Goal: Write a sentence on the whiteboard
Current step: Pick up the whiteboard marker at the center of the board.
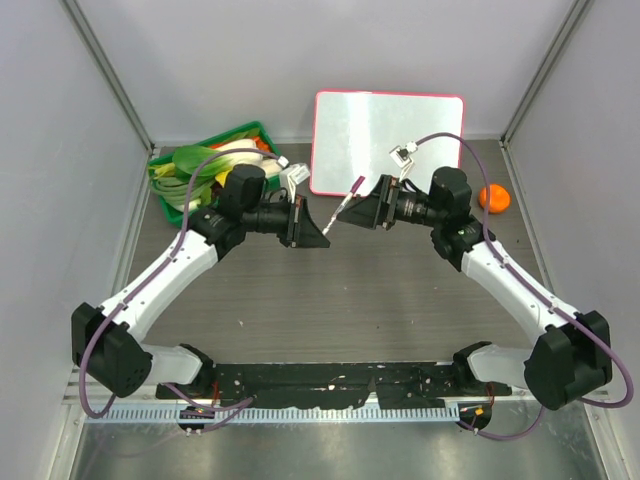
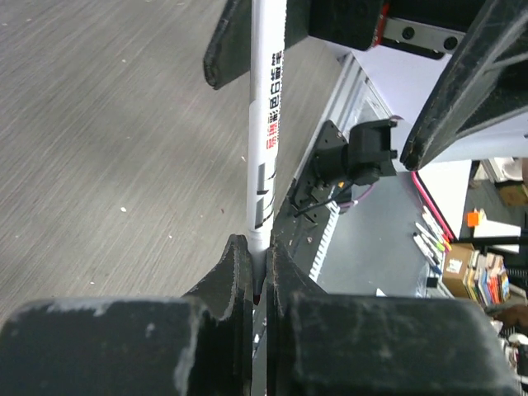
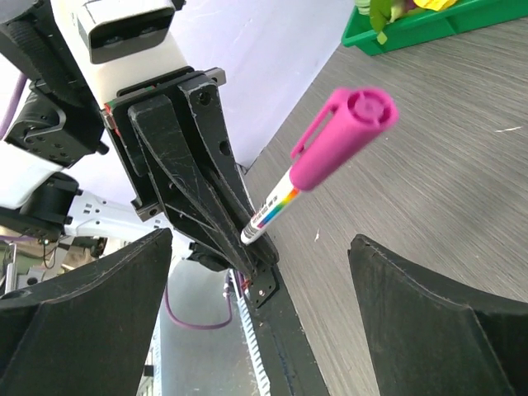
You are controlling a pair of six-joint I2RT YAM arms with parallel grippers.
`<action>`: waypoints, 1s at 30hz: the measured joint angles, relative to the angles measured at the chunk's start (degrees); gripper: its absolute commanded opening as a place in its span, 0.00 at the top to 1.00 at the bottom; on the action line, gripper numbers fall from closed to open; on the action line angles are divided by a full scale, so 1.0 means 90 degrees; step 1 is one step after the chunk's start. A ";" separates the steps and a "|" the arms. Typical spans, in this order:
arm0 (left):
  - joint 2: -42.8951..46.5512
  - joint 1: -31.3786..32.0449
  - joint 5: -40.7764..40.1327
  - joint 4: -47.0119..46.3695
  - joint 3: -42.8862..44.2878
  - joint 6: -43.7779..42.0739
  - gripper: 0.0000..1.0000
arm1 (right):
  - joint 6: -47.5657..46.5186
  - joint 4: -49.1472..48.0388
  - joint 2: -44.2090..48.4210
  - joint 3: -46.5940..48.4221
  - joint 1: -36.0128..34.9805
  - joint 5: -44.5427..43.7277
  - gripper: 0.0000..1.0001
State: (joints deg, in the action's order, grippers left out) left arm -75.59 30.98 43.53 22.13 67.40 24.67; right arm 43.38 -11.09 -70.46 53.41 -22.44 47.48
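Observation:
A white marker [image 1: 343, 207] with a magenta cap [image 3: 342, 136] hangs above the table, in front of the whiteboard [image 1: 388, 140]. My left gripper [image 2: 257, 264] is shut on the marker's [image 2: 266, 124] tail end. The capped end points toward my right gripper [image 3: 260, 239], which stands open with its fingers [image 3: 99, 313] wide on either side of the cap and not touching it. In the top view the left gripper [image 1: 322, 238] and the right gripper [image 1: 358, 208] face each other. The whiteboard, pink-framed, lies at the back centre; its face looks blank, so the sentence is not written yet.
A green tray [image 1: 215, 160] of vegetables sits at the back left, beside the left arm. An orange ball-like thing [image 1: 494, 198] lies at the right by the right arm. Grey walls close in both sides and the back.

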 measured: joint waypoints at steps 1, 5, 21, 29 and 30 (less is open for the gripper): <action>0.0002 0.0000 0.0095 0.0012 0.0024 -0.0024 1.00 | 0.0000 0.0000 0.0000 0.0039 0.0000 0.0051 0.09; 0.0002 0.0000 0.0464 0.0075 0.0070 -0.0124 1.00 | 0.0036 -0.0022 -0.0010 0.0073 0.0000 0.0236 0.25; 0.0002 0.0000 0.0976 0.0092 0.0092 -0.0148 1.00 | 0.0896 -0.0967 -0.0413 0.0078 -0.0109 0.0712 0.64; 0.0002 0.0000 0.1003 0.0090 0.0092 -0.0160 1.00 | 0.1042 -0.1110 -0.0437 0.0075 -0.0245 0.0865 0.74; 0.0002 0.0000 0.1010 0.0090 0.0092 -0.0165 1.00 | 0.1044 -0.1112 -0.0437 0.0075 -0.0245 0.0860 0.74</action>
State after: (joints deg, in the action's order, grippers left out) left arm -75.57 30.98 52.62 22.94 68.23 23.18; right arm 52.77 -21.10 -74.39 54.08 -24.64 55.22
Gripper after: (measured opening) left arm 0.052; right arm 0.283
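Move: My left hand still pinches the marker by its lower tip; the marker's middle is about 6 cm ahead, 4 cm to the right and 2 cm above that hand. My right hand is wide open beside it, with the marker's middle about 3 cm to its left, 1 cm ahead, at about the same height. From the right hand, the left fingertips are some 7 cm left, 5 cm back and 2 cm lower; the whiteboard's centre is roughly 20 cm ahead, 7 cm right and 15 cm below. I bring my right fingers in around the upper half of the marker, easing first back and up, then left and further back, about 3 cm in all, turning some 10 degrees counter-clockwise while they close from wide open to a narrow gap. Meanwhile my left hand keeps its pinch and draws the marker back about 2.5 cm and slightly up, turning a little clockwise, then holds still. ##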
